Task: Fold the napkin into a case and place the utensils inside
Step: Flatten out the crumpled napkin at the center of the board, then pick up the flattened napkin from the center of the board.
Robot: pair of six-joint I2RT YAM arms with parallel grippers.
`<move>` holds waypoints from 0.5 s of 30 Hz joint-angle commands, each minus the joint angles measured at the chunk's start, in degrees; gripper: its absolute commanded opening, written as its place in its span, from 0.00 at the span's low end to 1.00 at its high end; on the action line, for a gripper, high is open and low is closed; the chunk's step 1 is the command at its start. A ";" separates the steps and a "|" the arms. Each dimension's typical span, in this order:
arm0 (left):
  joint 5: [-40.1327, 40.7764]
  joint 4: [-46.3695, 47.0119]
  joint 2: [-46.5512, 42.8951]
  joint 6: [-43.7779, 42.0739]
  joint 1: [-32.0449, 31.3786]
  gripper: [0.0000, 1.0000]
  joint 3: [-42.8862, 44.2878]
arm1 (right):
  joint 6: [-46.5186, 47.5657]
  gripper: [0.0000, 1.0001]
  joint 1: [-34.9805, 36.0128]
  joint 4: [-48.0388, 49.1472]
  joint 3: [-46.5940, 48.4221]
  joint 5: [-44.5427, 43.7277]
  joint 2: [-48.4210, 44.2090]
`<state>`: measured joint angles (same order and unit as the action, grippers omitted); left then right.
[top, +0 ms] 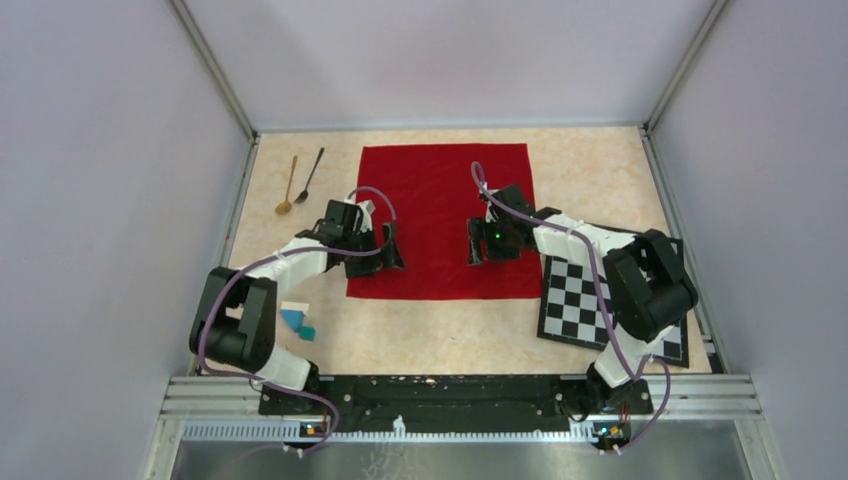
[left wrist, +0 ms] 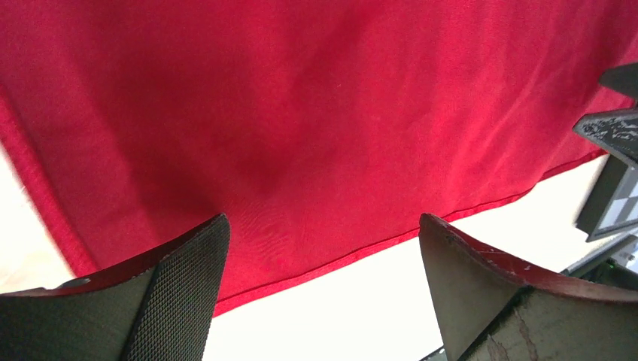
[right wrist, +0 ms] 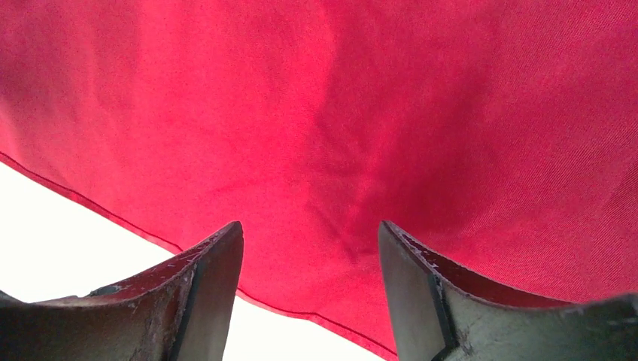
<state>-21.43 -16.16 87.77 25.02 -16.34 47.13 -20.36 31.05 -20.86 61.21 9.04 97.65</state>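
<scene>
The red napkin lies spread flat in the middle of the table. My left gripper hovers over its near left part, open, with only cloth and the hem below its jaws. Over the near right part my right gripper is open too, empty, above the napkin's edge. The utensils lie on the bare table at the far left: a gold spoon and a black spoon, side by side and apart from the napkin.
A black-and-white chequered mat lies at the right, partly under the right arm. Small blue and teal blocks sit near the left arm's base. Walls close in the table on three sides.
</scene>
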 commanded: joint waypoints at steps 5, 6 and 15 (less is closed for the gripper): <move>10.38 -0.72 -8.38 5.89 1.42 0.99 -8.06 | -1.84 0.65 3.01 5.48 -8.07 -1.14 -3.83; 10.40 -0.93 -9.17 6.40 1.59 0.99 -9.18 | -2.33 0.65 3.35 6.03 -8.83 -0.67 -3.81; 18.86 -7.91 -18.91 8.63 2.02 0.99 -14.62 | -6.15 0.63 10.66 4.87 -12.68 -2.44 -7.01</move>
<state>-9.26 -18.50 72.93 31.77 -14.70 34.72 -24.08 38.41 -14.06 50.59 7.53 93.12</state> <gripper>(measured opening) 0.987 0.636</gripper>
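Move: The napkin lies almost flat under both my hands, its middle about 6 cm ahead, 12 cm right and 2 cm below my left hand. From my right hand that middle is some 6 cm ahead, 6 cm left and 3 cm down. The dark spoon is about 16 cm ahead and 20 cm left of my left hand; the blocks are 14 cm back and 18 cm left of it. The checkerboard is 9 cm back and 28 cm right of my right hand. I draw both open hands back over the napkin towards its near edge, fingertips bearing down on the cloth to drag it. My left sweeps about 5 cm left and 4 cm back, sinking slightly and turning some 15 degrees counter-clockwise; my right first drops 2 cm, then stays low, coming back about 5 cm in all and easing left late on. ##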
